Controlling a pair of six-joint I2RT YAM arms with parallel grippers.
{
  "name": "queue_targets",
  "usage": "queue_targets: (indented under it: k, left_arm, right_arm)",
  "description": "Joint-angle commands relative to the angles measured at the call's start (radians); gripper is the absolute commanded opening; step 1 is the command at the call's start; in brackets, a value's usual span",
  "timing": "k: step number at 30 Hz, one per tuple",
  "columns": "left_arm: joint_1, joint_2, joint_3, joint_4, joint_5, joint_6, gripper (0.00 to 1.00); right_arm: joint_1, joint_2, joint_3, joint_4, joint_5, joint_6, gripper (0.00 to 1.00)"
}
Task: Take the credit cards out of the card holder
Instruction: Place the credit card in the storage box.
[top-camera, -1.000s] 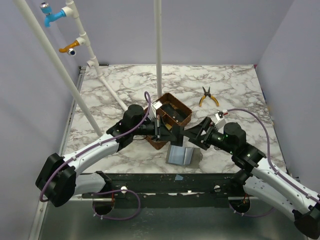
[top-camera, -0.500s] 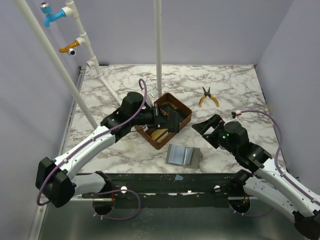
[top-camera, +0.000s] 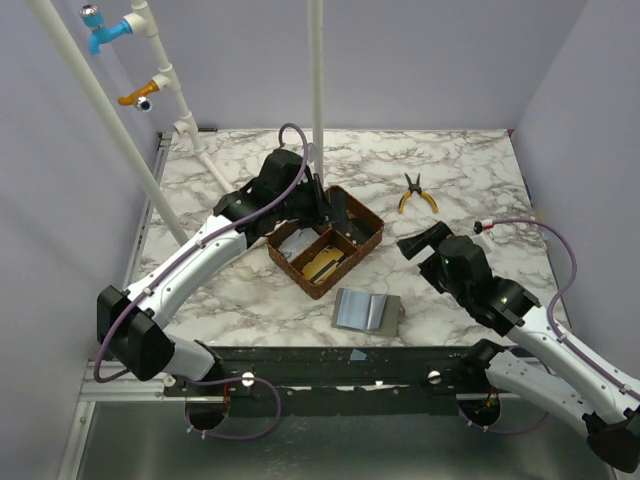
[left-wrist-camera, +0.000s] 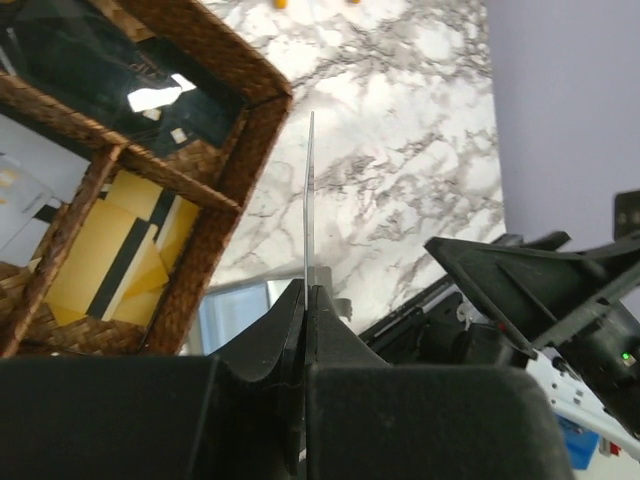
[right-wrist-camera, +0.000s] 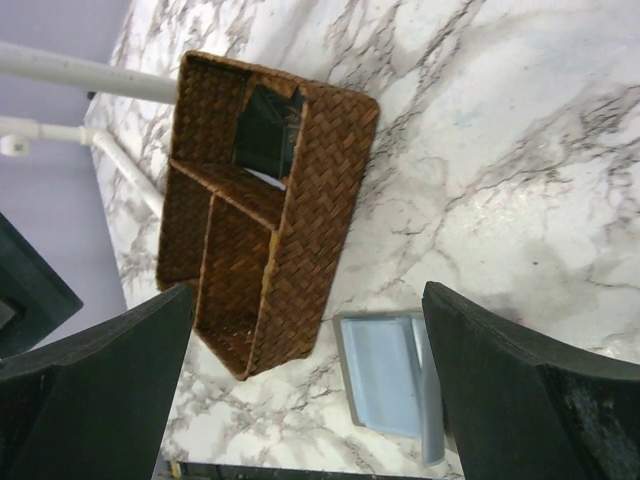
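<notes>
The card holder (top-camera: 367, 310) lies open on the marble in front of the tray, its pale blue-grey inside up; it also shows in the right wrist view (right-wrist-camera: 385, 375). My left gripper (top-camera: 328, 208) hangs over the back of the brown tray (top-camera: 372, 238). It is shut on a thin pale credit card (left-wrist-camera: 308, 200), seen edge-on and sticking out past the fingertips of the left gripper (left-wrist-camera: 306, 290). My right gripper (top-camera: 415, 243) is open, up and to the right of the card holder. Nothing is between the black fingers (right-wrist-camera: 540, 400) of the right gripper (right-wrist-camera: 308, 300).
The woven tray (left-wrist-camera: 235, 180) has three compartments: a yellow card (left-wrist-camera: 110, 260) lies in one, a dark item (left-wrist-camera: 130, 70) in another, white pieces (top-camera: 290, 240) in the third. Yellow-handled pliers (top-camera: 417, 193) lie at the back right. White pipes (top-camera: 120, 140) slant at the left, a pole (top-camera: 317, 90) stands behind the tray.
My left arm has swung from the tray's front edge back over the tray, still shut on the card. My right gripper has drawn away to the right, off the card holder.
</notes>
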Motion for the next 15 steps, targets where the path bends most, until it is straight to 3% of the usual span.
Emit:
queue_targets:
  k: [1,10,15]
  left_arm:
    - [0.010,0.055,0.074,-0.087,-0.093,0.016,0.00]
    - [0.020,0.268,0.183,-0.032,-0.092,-0.023,0.00]
    - [0.022,0.389,0.246,-0.004,-0.099,-0.077,0.00]
  right_arm:
    - [0.000,0.002,0.030,-0.083,0.140,0.032,1.00]
    - [0.000,0.146,0.173,-0.107,0.195,-0.200,1.00]
    - [-0.001,0.148,0.199,-0.116,0.190,-0.272,1.00]
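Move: The left hand already holds the dark credit card. The storage box's far compartment, with the dark VIP cards, lies about 12 cm ahead of it, 5 cm to its right and 19 cm down. The yellow-card compartment is level with this hand and 2 cm left; the white-card one is 4 cm ahead and 8 cm left. From the open right hand the far compartment is some 17 cm ahead, 16 cm left and 12 cm below. Forward and down in about equal parts, some 6 cm each, with a smaller drift to the right, the left hand carries the dark card towards the far compartment, gathering speed and turning only about 10 degrees. Its fingers stay shut on the card. The right hand, empty and wide open, shifts about 3 cm forward, up and right while rolling some 15 degrees, left side down. ##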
